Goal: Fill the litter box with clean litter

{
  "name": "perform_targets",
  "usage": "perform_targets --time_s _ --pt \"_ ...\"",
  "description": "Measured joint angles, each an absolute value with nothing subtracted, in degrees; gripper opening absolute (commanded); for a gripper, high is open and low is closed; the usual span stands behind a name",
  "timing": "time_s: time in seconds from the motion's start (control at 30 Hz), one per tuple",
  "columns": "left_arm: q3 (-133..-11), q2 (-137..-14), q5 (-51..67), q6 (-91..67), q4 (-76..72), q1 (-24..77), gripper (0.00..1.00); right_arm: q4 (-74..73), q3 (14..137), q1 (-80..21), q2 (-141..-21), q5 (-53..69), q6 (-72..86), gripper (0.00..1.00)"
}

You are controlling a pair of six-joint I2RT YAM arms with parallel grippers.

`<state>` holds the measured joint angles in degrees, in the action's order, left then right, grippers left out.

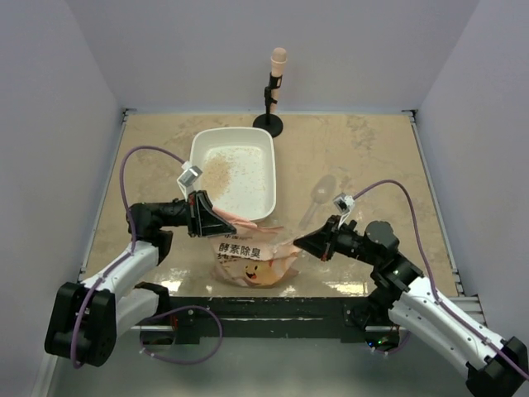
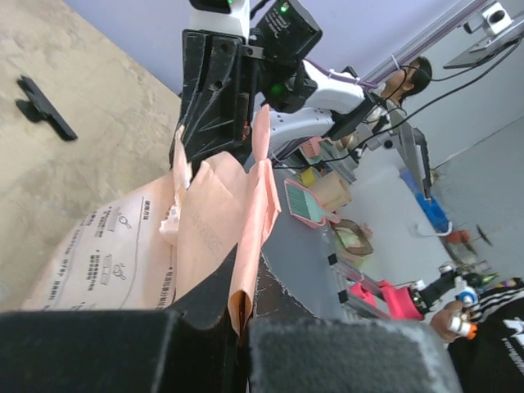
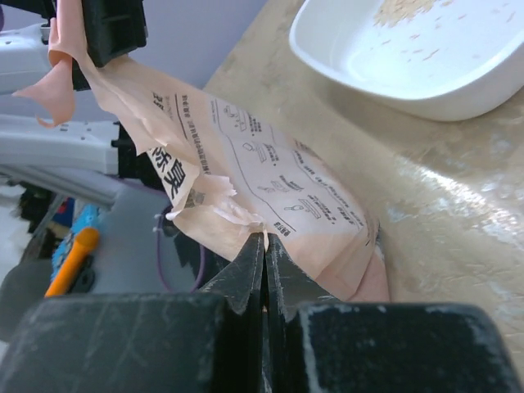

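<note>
The white litter box [image 1: 263, 184] lies at the table's centre-left, and a thin scatter of beige clean litter [image 1: 219, 170] covers its left half. In front of it an orange-pink bag [image 1: 248, 260] with printed text is held up between both arms. My left gripper [image 1: 225, 226] is shut on the bag's left top edge [image 2: 246, 246], which is pinched between the fingers [image 2: 205, 311]. My right gripper [image 1: 298, 242] is shut on the bag's torn right edge [image 3: 246, 217]. In the right wrist view the litter box [image 3: 409, 94] lies just beyond the bag.
A black stand [image 1: 269, 122] holding a peach-coloured handle rises at the back of the table behind the box. A clear plastic scoop [image 1: 319, 192] lies right of the box. Pale walls close off three sides of the table.
</note>
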<state>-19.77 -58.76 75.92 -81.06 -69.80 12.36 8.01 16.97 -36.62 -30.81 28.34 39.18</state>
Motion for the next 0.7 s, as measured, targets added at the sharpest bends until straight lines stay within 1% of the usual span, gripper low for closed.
perform_targets --time_s 0.13,0.33,0.4,0.5,0.57,0.7 --pt "-23.66 -62.72 75.00 -77.73 -70.06 11.99 0.00 3.40 19.29 -36.71 -28.08 22.41 36.88 0.00" --pt "-24.12 -68.55 72.29 -77.36 -70.06 9.61 0.00 -7.70 19.75 -36.82 -17.58 13.26 34.59 0.00" --pt "-22.48 -67.46 70.50 -76.73 -70.15 8.45 0.00 -12.29 19.75 -36.91 -11.77 11.07 34.92 0.00" --pt "-18.74 -63.79 68.90 -75.44 -70.28 7.01 0.00 -15.25 19.77 -37.17 -5.74 9.54 36.64 0.00" --pt "-16.03 -61.17 68.25 -74.56 -70.57 5.69 0.00 -16.62 20.21 -37.01 -4.01 7.16 37.87 0.00" --pt "-14.06 -59.27 66.87 -73.95 -70.91 3.09 0.00 -16.95 21.23 -36.40 -4.21 3.68 38.65 0.00"
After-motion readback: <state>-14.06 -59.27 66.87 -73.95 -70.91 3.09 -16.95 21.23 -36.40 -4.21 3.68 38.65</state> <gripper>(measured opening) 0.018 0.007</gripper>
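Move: Both closed grippers hold the mouth of the litter bag. From the left hand, the litter box's middle lies about 32 cm ahead, 1 cm to the left and 24 cm below, and the bag's body some 3 cm ahead, 5 cm to the right and 18 cm lower. From the right hand, all about 11 to 18 cm lower, the box is about 33 cm ahead and 18 cm left, the bag 3 cm ahead and 12 cm left, the clear scoop 26 cm ahead and 8 cm right, and the black clip 16 cm ahead and 16 cm right. The right fingers' pinch on the bag's mouth ends as that hand pulls away, still shut, about 8 cm to the right and 3.5 cm up, turning some 25 degrees clockwise. The left hand keeps its pinched corner, drawing it forward nearly 6 cm towards the litter box, then left and slightly down while turning counter-clockwise. ##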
